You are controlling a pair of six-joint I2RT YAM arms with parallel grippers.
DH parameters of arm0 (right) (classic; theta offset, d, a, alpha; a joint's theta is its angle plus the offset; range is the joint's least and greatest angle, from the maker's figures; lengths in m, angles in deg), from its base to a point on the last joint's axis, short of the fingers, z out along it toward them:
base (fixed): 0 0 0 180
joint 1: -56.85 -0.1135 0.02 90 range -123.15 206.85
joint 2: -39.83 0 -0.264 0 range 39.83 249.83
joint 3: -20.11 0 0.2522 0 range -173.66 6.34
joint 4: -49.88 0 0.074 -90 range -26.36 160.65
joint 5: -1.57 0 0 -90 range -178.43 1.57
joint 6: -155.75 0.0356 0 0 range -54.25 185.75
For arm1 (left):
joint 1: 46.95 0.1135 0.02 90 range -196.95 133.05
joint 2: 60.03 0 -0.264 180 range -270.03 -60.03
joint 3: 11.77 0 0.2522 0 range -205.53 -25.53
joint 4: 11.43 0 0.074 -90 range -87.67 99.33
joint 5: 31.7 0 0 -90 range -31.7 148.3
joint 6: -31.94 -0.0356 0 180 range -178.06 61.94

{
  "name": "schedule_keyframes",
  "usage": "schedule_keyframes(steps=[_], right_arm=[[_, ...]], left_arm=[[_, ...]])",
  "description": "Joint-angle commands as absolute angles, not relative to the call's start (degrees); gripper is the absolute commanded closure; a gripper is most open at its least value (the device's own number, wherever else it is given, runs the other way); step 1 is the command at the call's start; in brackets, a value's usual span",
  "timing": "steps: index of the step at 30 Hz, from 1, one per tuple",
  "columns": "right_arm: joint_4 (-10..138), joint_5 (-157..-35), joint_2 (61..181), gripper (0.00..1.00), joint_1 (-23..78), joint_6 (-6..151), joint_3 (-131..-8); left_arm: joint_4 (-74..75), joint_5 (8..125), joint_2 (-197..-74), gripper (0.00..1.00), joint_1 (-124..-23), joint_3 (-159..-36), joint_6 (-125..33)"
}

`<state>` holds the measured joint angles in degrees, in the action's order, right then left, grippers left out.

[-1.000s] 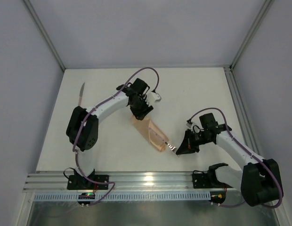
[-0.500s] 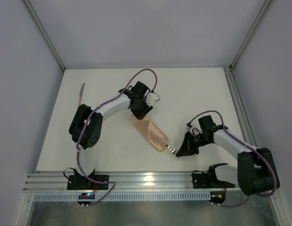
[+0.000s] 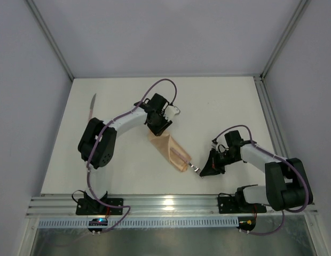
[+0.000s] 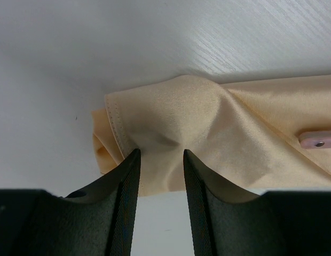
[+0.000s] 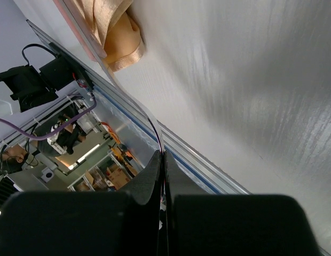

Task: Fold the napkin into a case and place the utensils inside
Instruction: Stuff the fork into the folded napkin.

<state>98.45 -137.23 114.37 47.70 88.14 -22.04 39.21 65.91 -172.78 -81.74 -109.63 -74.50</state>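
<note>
The peach-orange napkin, folded into a narrow case, lies slanted mid-table. My left gripper stands over its far end. In the left wrist view its fingertips are partly apart and press on the bunched cloth, with bare table showing between them. A pink handle end shows against the cloth. My right gripper is shut on a thin silver utensil at the case's near mouth. Edge-on in the right wrist view, the utensil runs from the gripper to the cloth.
A second utensil, a silver blade with a pale handle, lies alone by the table's far left edge. The metal rail with both arm bases runs along the near edge. Frame posts stand at the back corners.
My left gripper narrowed a little and moved slightly down on the case's far end. The right arm's elbow swung farther back; its gripper stayed shut on the utensil at the case's mouth.
</note>
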Motion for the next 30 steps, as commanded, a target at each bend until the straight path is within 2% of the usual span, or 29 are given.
schedule_keyframes(steps=[1, 19, 30], right_arm=[[95.91, -137.74, 116.46, 0.97, 48.06, 87.54, -23.71], [103.54, -137.74, 131.14, 0.97, 47.79, 81.83, -37.07], [105.74, -135.02, 127.38, 0.97, 47.71, 83.41, -37.87]], left_arm=[[37.13, 66.73, -170.69, 0.60, -81.49, -109.03, -73.61], [35.99, 67.87, -171.04, 0.59, -81.49, -109.21, -73.70], [35.55, 67.96, -170.86, 0.59, -81.49, -109.21, -73.61]])
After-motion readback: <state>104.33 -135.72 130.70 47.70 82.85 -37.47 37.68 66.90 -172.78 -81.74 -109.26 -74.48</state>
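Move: Ahead and left of the right hand, which holds the fork by its metal end, the folded napkin's middle lies about 10 cm farther out, 13 cm left and 4 cm lower. The fork's handle end is some 11 cm ahead and 13 cm left, a little lower. The napkin's near end is roughly 3 cm ahead and 7 cm left. From the left hand, the napkin's middle is about 8 cm back, 5 cm right and 4 cm below. Carrying the fork forward by about 5 cm, the right hand keeps its shut grip on the metal end and travels almost level after a slight dip, its tilt barely changing. The pink handle leads over the folded napkin, its end drawing towards the half-open left fingers, which stay at the napkin's far end. ##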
